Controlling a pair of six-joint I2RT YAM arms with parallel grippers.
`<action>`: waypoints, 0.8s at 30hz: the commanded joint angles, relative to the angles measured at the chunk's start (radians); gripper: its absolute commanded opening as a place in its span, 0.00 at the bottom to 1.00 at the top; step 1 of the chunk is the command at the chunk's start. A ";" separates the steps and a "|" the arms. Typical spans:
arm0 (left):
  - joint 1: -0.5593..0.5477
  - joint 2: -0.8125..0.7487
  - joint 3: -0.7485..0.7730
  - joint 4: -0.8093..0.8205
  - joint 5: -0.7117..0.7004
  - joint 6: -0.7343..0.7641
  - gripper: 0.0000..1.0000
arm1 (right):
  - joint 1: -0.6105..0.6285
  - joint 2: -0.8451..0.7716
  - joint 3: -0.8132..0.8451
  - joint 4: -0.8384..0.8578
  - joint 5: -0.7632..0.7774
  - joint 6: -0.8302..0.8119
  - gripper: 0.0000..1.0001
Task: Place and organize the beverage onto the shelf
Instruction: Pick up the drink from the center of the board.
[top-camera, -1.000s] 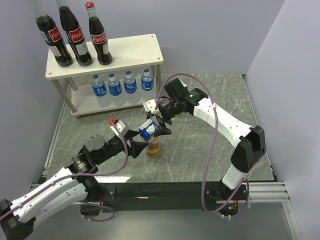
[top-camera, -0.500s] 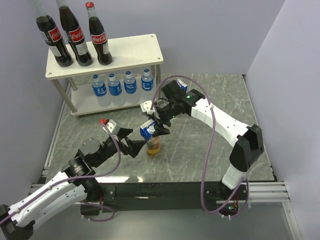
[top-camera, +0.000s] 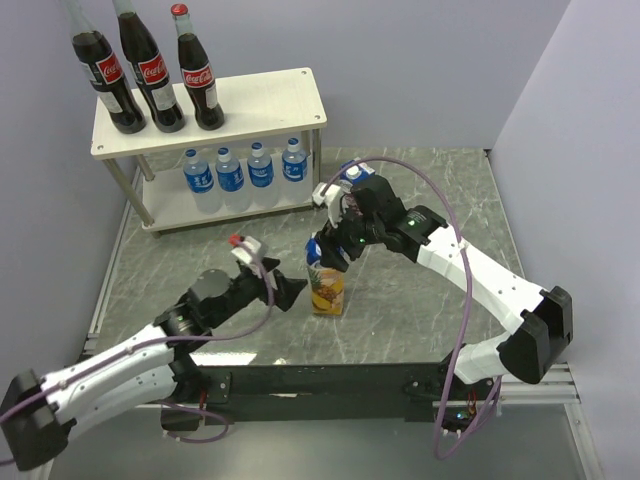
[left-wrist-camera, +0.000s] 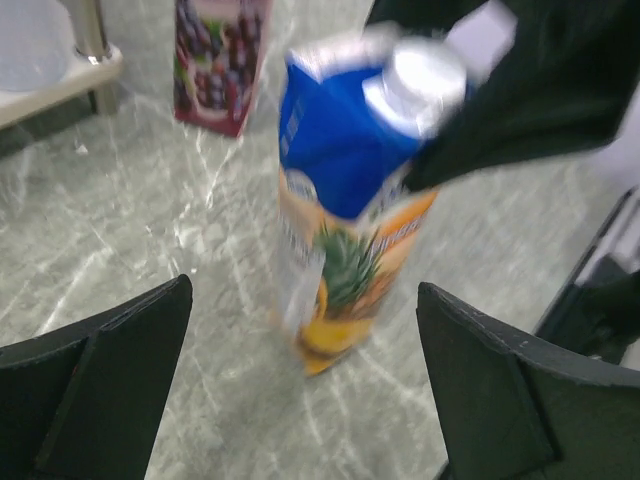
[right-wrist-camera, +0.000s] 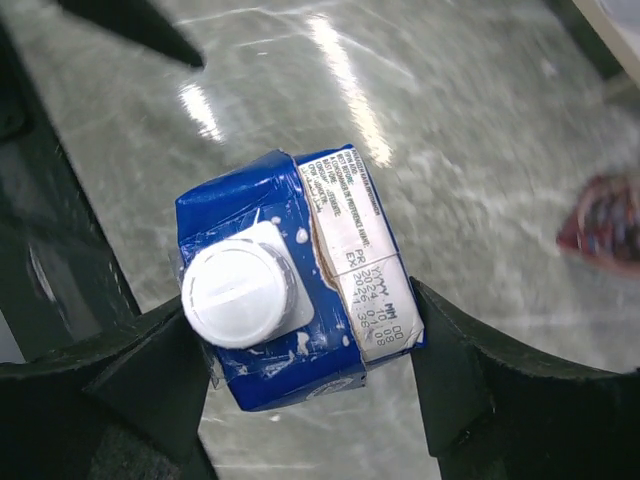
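Note:
A yellow juice carton (top-camera: 328, 288) with a blue top is held upright above the table's middle. My right gripper (top-camera: 327, 250) is shut on its top, and in the right wrist view the fingers (right-wrist-camera: 462, 385) press both sides of the blue top (right-wrist-camera: 290, 300). My left gripper (top-camera: 291, 291) is open just left of the carton; the carton (left-wrist-camera: 345, 260) is beyond its spread fingers (left-wrist-camera: 105, 390), untouched. A purple juice carton (top-camera: 349, 172) stands behind the right arm, seen also as the purple carton (left-wrist-camera: 215, 60). The shelf (top-camera: 270, 100) holds three cola bottles (top-camera: 150, 75) on top and several water bottles (top-camera: 245, 170) below.
The shelf stands at the back left against the wall, one metal leg (left-wrist-camera: 90, 30) close to the purple carton. Purple cables loop over both arms. The right half of the shelf's top board is bare. A black rail runs along the table's near edge.
My left gripper let go of the yellow carton, opened wide and stayed just left of it. The right gripper closed on the carton's top, and the carton is now held upright, slightly further right.

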 joint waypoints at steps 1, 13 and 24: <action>-0.063 0.127 0.065 0.127 -0.061 0.093 1.00 | -0.004 -0.083 0.082 0.222 0.151 0.320 0.00; -0.191 0.434 0.165 0.330 -0.188 0.144 0.99 | -0.002 -0.114 0.070 0.263 0.350 0.480 0.00; -0.213 0.640 0.268 0.359 -0.380 0.179 0.99 | -0.004 -0.132 0.116 0.230 0.306 0.537 0.00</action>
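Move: The right hand already grips the pineapple juice carton by its blue top, with the carton's middle about 7 cm below that hand, 2 cm to its left and 1 cm back. From the open left hand that middle is roughly 10 cm to the right, 4 cm ahead and 3 cm lower. The grape juice carton stands about 30 cm ahead of the left hand, 17 cm to its right and 10 cm lower. With the right hand keeping its pinch on the blue top, the wide-open left hand dips about 3 cm and sweeps some 9 cm right, then also forward, until its fingertips stand either side of the pineapple carton's body, rolling its left side up slightly. The right hand swings the carton clockwise some 30 degrees, carrying it about 4 cm forward and 3 cm to the right; the left fingers don't close. ##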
